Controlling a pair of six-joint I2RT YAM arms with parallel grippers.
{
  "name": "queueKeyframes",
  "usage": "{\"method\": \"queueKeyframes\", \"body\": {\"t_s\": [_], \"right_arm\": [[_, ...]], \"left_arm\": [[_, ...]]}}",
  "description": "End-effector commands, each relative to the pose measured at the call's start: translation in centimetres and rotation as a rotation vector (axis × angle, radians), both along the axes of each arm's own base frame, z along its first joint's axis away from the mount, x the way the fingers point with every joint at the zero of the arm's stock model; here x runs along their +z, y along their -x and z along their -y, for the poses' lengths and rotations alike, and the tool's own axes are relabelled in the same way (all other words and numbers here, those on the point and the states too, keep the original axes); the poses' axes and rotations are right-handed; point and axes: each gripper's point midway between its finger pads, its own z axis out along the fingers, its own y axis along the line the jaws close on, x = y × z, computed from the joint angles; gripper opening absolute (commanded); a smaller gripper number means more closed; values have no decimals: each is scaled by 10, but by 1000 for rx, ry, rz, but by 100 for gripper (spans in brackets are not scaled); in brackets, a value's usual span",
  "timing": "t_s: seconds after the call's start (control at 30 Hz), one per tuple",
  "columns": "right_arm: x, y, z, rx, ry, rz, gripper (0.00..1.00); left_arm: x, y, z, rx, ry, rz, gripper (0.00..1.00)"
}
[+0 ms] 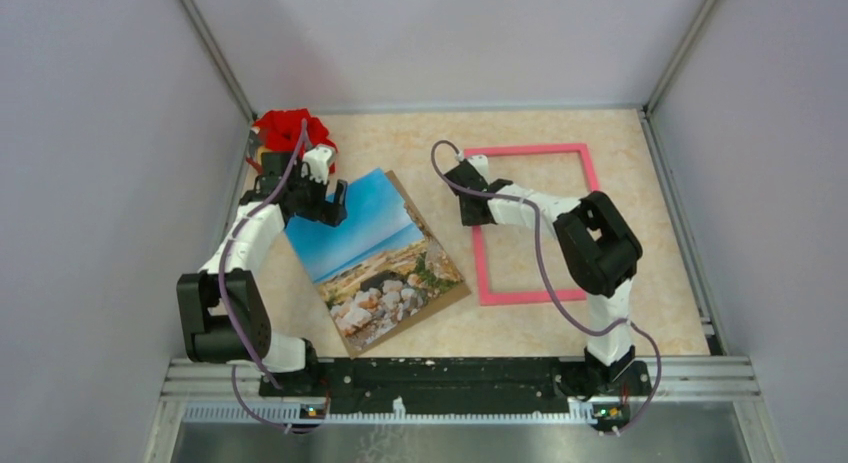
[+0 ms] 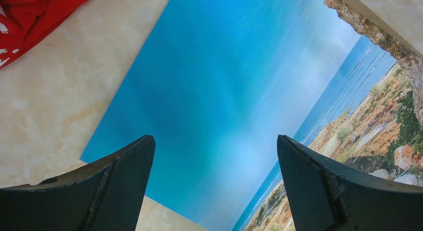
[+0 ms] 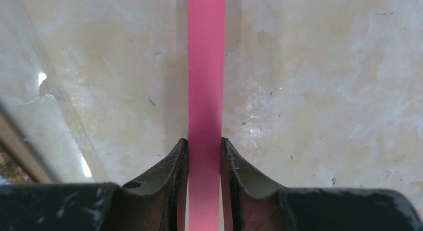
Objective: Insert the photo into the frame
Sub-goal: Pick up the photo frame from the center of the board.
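The photo, blue sky and sea over a rocky coast, lies face up and askew at the table's centre-left. My left gripper hovers over its upper-left sky corner. In the left wrist view it is open, and mostly the photo shows between its fingers. The pink frame lies flat at the centre-right. My right gripper sits on the frame's left rail. In the right wrist view its jaws press both sides of the pink rail.
A brown backing board lies under the photo, showing along its right and lower edges. A red cloth sits at the back left corner, also seen by the left wrist as a red cloth. Grey walls enclose the table on three sides.
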Motion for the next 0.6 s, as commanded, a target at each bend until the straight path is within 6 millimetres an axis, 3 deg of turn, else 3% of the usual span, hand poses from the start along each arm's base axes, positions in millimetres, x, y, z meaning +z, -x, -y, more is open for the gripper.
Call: {"method": "queueKeyframes", "body": {"t_s": [0.0,0.17,0.27,0.37,0.57], "right_arm": [[79,-12,-31,54,-146,85,6],[154,-1,-55,152,-298,99,0],[198,16,-70,242,-419,103,0],[234,36,-77,315,-518,101,0],[282,68,-94,408,-738,55,0]], "left_arm": [[11,0,4,-49,-14,33,98],[24,3,14,-117,-10,83,98],[42,17,37,-314,17,218,99],[78,33,57,-527,-21,457,99],[129,43,83,-890,-432,878,99]]}}
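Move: The photo frame's left bar is already pinched about midway along by the right hand, with the frame's middle about 11 cm to that hand's right, level with it fore and aft. The photo on its board, to the left, has its middle about 18 cm left and 8 cm back from the right hand, a couple of centimetres below. From the open left hand, the frame's middle lies some 35 cm right, 2 cm ahead and 10 cm lower; the photo's middle is about 6 cm right, 6 cm back and 10 cm below. The frame is hoisted by its left bar in the right hand's kept pinch, about 23 cm up and some 8 cm left towards the photo, drawing slightly back late on as the wrist rolls about 30 degrees, left side rising. Midway, the open left hand starts up, right and back, tipping its fingers up and swinging clockwise to face the frame. ##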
